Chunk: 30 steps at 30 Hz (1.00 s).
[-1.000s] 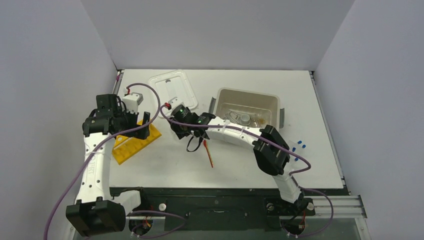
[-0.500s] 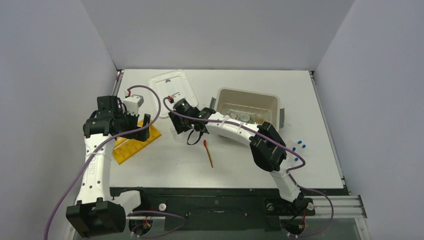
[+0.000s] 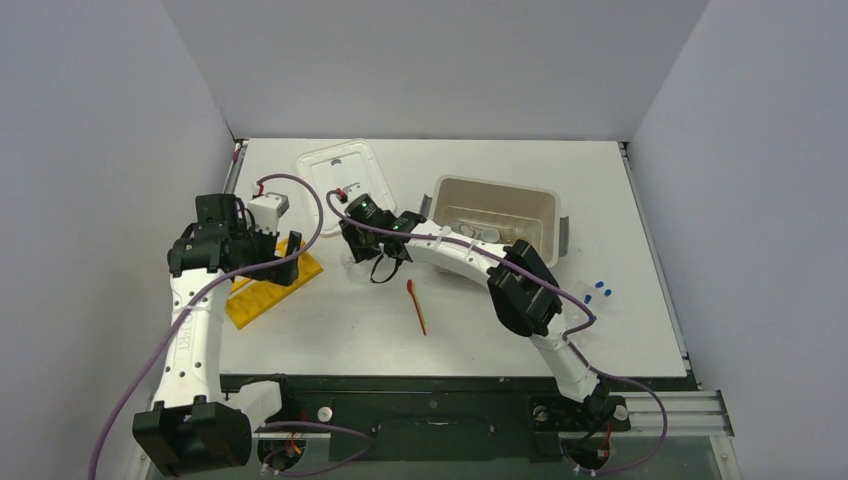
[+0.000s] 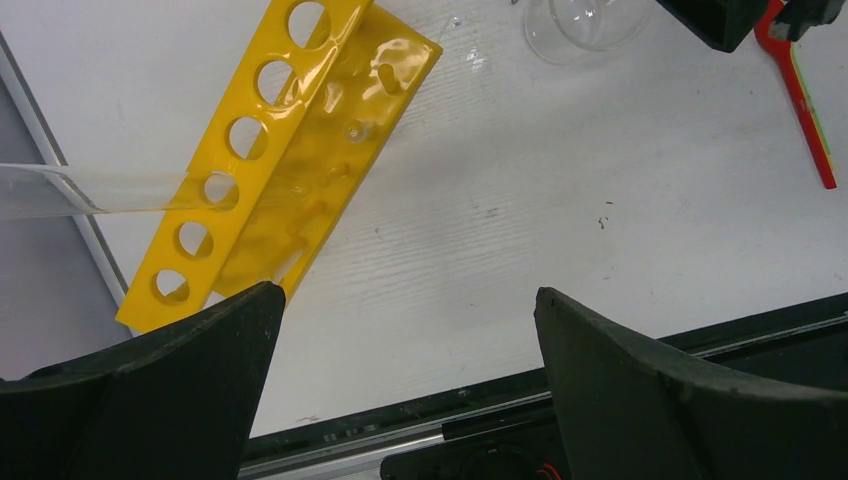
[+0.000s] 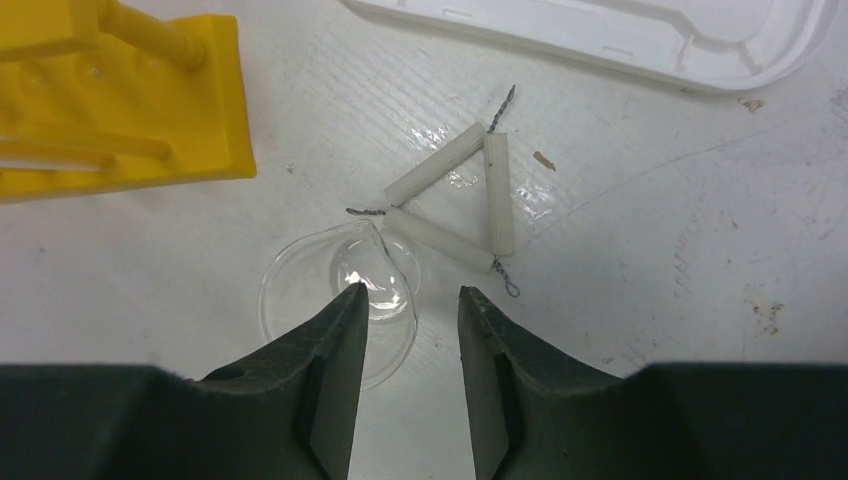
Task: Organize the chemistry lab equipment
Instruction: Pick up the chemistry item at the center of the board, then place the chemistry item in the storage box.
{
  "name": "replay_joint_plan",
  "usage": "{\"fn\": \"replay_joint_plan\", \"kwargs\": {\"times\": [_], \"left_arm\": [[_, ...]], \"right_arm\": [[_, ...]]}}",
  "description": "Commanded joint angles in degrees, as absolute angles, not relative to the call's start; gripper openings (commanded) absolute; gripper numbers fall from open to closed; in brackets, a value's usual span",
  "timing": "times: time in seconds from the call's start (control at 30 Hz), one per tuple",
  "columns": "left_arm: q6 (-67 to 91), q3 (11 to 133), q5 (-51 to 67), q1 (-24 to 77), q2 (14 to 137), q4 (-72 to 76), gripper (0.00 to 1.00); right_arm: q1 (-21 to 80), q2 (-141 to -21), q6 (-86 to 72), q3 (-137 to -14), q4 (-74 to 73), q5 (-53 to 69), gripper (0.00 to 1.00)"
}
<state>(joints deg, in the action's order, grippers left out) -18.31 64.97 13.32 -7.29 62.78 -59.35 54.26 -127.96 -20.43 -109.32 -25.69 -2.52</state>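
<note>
A clear glass dish (image 5: 335,305) lies on the white table beside a white clay triangle (image 5: 455,195). My right gripper (image 5: 412,295) hovers open just above the dish's right edge, with its left finger over the dish and nothing held. The yellow holed tube rack (image 4: 280,150) lies to the left, and a clear test tube (image 4: 100,190) pokes through one hole. My left gripper (image 4: 405,300) stands wide open and empty near the rack (image 3: 265,285). A red spatula (image 3: 416,305) lies mid-table. Blue caps (image 3: 598,292) sit at the right.
The beige tub (image 3: 548,205), holding several clear items, stands at the back right. The white lid (image 3: 345,175) lies behind the right gripper (image 3: 372,262). The black table edge (image 4: 600,360) runs close below the left fingers.
The right gripper has moved only a little, staying over the glass dish, and its jaws have narrowed. The left arm has hardly moved.
</note>
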Motion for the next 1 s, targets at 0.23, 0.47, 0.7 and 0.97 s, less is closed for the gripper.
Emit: {"fn": "replay_joint_plan", "kwargs": {"times": [0.23,0.47,0.7,0.97], "left_arm": [[-19.6,64.8,12.5,-7.6,60.8,-59.2,0.96],[-20.6,64.7,11.2,-7.6,60.4,-59.8,0.97],[-19.4,64.7,12.2,-7.4,62.0,-58.9,0.97],[-17.6,64.3,12.0,-4.5,64.1,-56.8,0.97]], "right_arm": [[54.4,-131.4,-20.7,-112.0,-27.0,-2.7,0.01],[52.6,-122.9,-18.7,-113.5,-30.7,-3.8,0.0],[44.3,-105.8,-19.7,-106.3,-33.3,-6.0,0.0],[32.1,-90.9,-23.1,-87.2,-32.7,-10.5,0.0]]}}
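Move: Behind and slightly left of the right hand, some 2 cm back, 2 cm left and 6 cm below, stands the glass beaker. The clay triangle lies about 4 cm ahead and 2 cm right of the beaker; the yellow rack is 16 cm left and 4 cm back of the beaker. The grey bin's middle is about 29 cm to the hand's right and 6 cm ahead. From the left hand the beaker lies roughly 7 cm ahead, 12 cm right, 16 cm below. Lowering about 5 cm, the right hand brings its part-open fingers astride the beaker's wall, one inside and one outside, and closes them to pinch it. After a brief hold it climbs fast, some 24 cm, while swinging about 20 cm right and a little forward towards the grey bin, turning clockwise roughly 20 degrees. ##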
